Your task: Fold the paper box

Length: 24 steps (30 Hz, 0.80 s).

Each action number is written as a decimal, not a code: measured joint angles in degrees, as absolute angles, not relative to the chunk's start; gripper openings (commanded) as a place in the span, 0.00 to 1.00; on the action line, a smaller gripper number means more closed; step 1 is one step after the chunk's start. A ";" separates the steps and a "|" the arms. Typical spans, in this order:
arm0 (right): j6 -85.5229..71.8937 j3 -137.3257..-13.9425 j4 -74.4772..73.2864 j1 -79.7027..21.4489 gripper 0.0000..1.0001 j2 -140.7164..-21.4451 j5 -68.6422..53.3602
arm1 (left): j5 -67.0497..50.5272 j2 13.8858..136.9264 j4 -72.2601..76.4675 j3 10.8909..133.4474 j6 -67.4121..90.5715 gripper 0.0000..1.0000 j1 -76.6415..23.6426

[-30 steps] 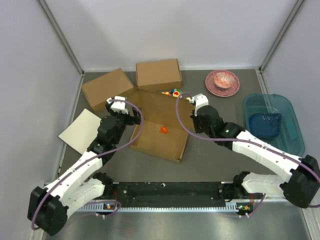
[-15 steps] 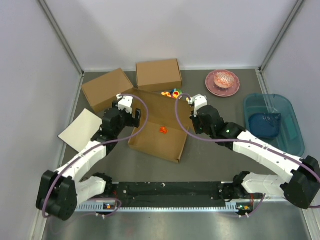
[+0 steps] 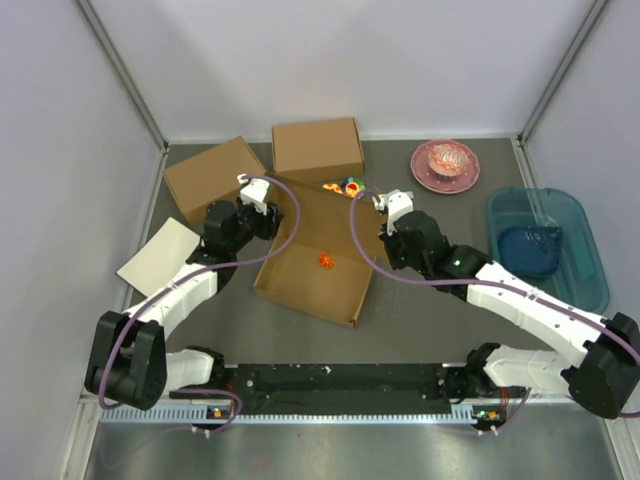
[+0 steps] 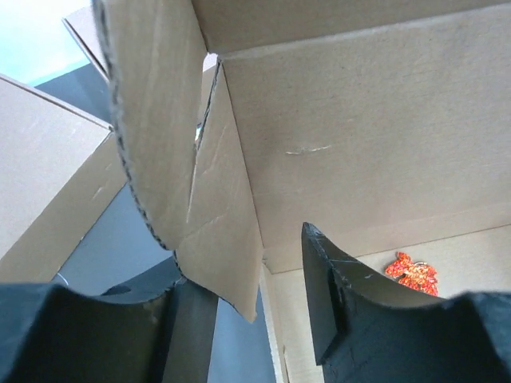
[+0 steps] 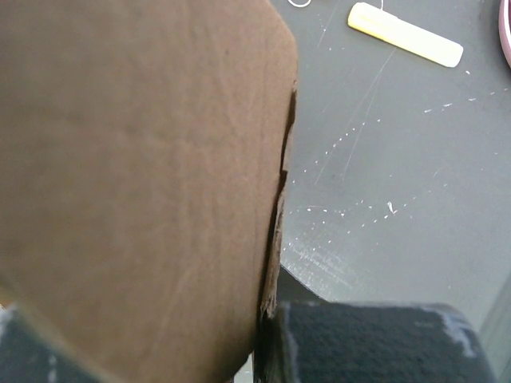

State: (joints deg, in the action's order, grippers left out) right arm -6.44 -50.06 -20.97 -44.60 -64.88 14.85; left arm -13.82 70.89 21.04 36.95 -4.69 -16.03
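The paper box [image 3: 335,285] lies at the table's middle as a shallow brown tray with raised side walls. My left gripper [image 3: 262,207] is at its far left corner. In the left wrist view the jaws [image 4: 255,311] stand open astride a hanging corner flap [image 4: 215,223], with a gap still showing beside the right finger [image 4: 335,295]. My right gripper [image 3: 385,215] is at the box's far right edge. In the right wrist view it [image 5: 267,335] is shut on the box's wall [image 5: 144,183], which fills the left of the frame.
Two formed brown boxes [image 3: 213,178] [image 3: 317,148] stand behind the paper box. An off-white board [image 3: 160,262] lies at the left. A pink plate [image 3: 445,165] and a teal bin [image 3: 548,245] sit to the right. A small orange bit [image 3: 327,260] lies inside the box.
My left gripper has moved away from the bases to the box's far left corner, and its jaws have narrowed around the flap. The right gripper has stayed put, still shut.
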 measured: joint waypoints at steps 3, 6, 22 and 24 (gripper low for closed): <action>-6.39 -50.06 -21.02 -44.60 0.00 -64.88 14.85 | -14.76 70.87 21.54 36.88 -4.69 0.28 -15.86; -6.42 -50.06 -21.02 -44.60 0.00 -64.88 14.87 | -15.16 70.37 21.87 36.29 -4.93 0.20 -15.81; -9.39 -50.41 -21.80 -44.58 0.00 -64.88 15.73 | -13.85 63.46 21.85 31.44 -2.04 0.00 -16.05; -10.24 -50.96 -22.83 -44.58 0.00 -64.88 16.12 | -12.21 61.54 21.96 29.65 -0.71 0.00 -17.26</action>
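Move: The lid's left side flap already hangs between the left hand's half-open fingers, its middle about 2 cm ahead and 3 cm above. The lid panel's middle lies 11 cm to the right and 1 cm back, level in height. The orange toy is some 11 cm right, 5 cm back and 15 cm below; a closed brown box stands roughly 15 cm left, 12 cm ahead and 13 cm below. From the right hand, that flap is about 22 cm left, 9 cm ahead and 3 cm above. Closing from about half open to shut, the left fingers pinch the cardboard at the lid's left edge, one finger on each side, and the left hand then draws it back towards the robot by about 3 cm, mostly late on, with hardly any wrist turn. The right hand stays in place, keeps its pinch on the lid's right side and yields only a few degrees of turn. ##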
